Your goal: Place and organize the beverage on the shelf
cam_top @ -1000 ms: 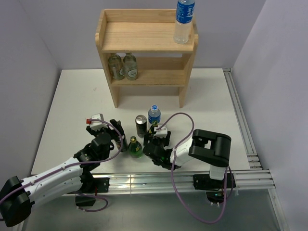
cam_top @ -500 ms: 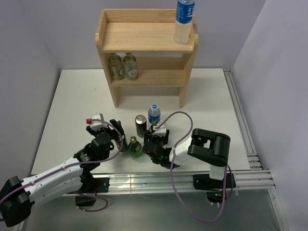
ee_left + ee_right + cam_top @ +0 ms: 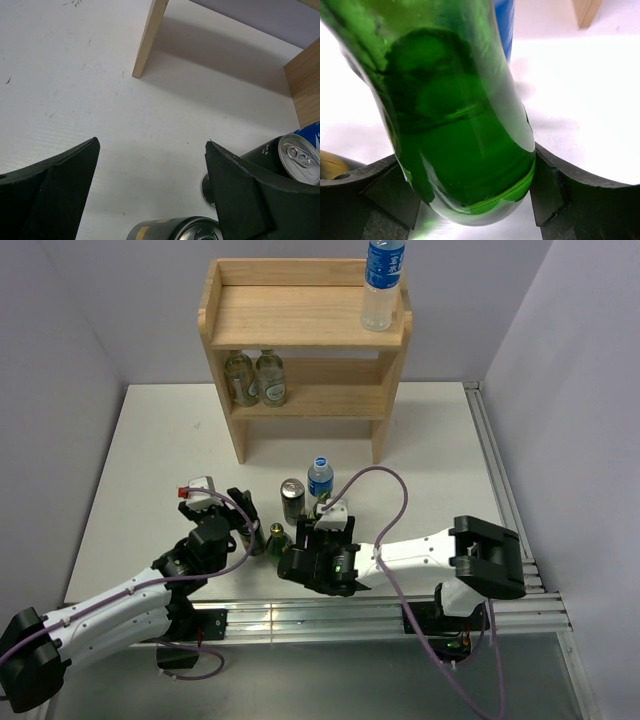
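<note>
My right gripper [image 3: 297, 558] is shut on a green glass bottle [image 3: 277, 537] held up off the table. In the right wrist view the bottle [image 3: 460, 130] fills the gap, and both fingers [image 3: 365, 195] press its sides. My left gripper [image 3: 240, 522] is open and empty just left of it, over a dark can [image 3: 172, 229]. A second dark can [image 3: 292, 500] and a blue-capped water bottle [image 3: 320, 478] stand behind. The wooden shelf [image 3: 300, 330] holds a water bottle [image 3: 384, 285] on its top right and two glass bottles [image 3: 255, 378] on its lower tier.
The shelf's front legs [image 3: 150, 37] stand beyond the left gripper. An aluminium rail [image 3: 500, 490] runs along the table's right edge and its front. Grey walls close in the back and both sides.
My right arm has stretched, its elbow swinging out to the right, and its gripper has risen with the green bottle. The left arm has not moved.
</note>
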Robot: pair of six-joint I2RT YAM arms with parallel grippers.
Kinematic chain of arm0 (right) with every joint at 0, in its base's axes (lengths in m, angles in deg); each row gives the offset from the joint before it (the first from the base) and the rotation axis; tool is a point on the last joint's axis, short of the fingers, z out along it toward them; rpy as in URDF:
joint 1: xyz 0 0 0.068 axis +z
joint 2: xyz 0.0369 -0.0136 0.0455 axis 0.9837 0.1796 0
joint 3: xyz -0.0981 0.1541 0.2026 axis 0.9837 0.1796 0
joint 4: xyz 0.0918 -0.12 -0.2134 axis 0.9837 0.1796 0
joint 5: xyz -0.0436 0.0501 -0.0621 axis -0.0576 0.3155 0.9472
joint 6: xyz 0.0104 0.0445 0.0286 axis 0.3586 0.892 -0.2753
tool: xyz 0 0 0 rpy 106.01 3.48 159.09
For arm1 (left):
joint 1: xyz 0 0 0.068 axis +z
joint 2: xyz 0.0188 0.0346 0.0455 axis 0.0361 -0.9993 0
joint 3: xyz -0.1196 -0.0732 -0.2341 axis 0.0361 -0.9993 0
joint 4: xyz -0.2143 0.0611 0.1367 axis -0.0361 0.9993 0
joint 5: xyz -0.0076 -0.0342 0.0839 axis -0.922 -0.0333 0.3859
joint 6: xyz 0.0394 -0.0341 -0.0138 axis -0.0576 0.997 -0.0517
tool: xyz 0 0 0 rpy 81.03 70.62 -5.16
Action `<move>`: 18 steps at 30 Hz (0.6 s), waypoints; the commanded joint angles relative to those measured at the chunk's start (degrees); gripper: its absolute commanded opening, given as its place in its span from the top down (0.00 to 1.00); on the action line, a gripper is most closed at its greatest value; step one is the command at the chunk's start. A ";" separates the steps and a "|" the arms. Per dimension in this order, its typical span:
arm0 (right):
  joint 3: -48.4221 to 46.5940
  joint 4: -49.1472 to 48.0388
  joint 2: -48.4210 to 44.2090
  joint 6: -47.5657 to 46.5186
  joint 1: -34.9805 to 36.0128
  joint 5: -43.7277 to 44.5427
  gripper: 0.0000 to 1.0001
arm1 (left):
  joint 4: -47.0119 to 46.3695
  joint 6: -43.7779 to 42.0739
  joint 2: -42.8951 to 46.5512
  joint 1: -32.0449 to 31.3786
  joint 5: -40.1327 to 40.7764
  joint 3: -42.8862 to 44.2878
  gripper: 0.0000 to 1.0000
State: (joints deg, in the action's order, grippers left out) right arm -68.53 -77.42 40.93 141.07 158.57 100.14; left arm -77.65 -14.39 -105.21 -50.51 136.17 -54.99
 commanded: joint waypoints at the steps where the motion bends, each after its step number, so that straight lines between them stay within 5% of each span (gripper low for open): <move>1: -7.96 20.86 -6.42 15.28 0.80 14.13 1.00 | -0.78 0.12 1.01 0.19 0.27 1.24 0.06; 10: -28.31 46.34 -5.03 23.10 -0.34 21.77 1.00 | -0.86 0.21 1.98 0.19 0.36 0.80 0.06; 12: -35.36 67.20 0.40 38.99 -2.17 25.11 1.00 | -0.78 0.12 2.07 0.19 0.27 0.80 0.06; 18: -54.27 70.45 10.79 14.03 -4.38 30.65 1.00 | -0.95 0.03 2.68 0.19 0.45 0.62 0.06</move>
State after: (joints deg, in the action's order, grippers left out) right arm -116.26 -19.26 50.26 162.44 154.96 108.51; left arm -77.59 -14.39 -103.39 -50.51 136.19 -54.99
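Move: The right hand already has the green bottle off the table. The free part of the middle shelf, right of the two glass bottles, is about 30 cm straight ahead and 10 cm up; those bottles sit level with it, some 15 cm to its left. Below the hand, the water bottle stands about 15 cm ahead, the black can 9 cm ahead and 6 cm left. From the left hand, the shelf space is about 26 cm ahead, 19 cm right. Keeping its pinch on the green bottle's lower body, the right hand lifts it fast, about 16 cm, at first almost straight up with a slight swing right. Towards the end it also heads forward, with a little left, towards the shelf, while the wrist has turned some 10 degrees clockwise. ##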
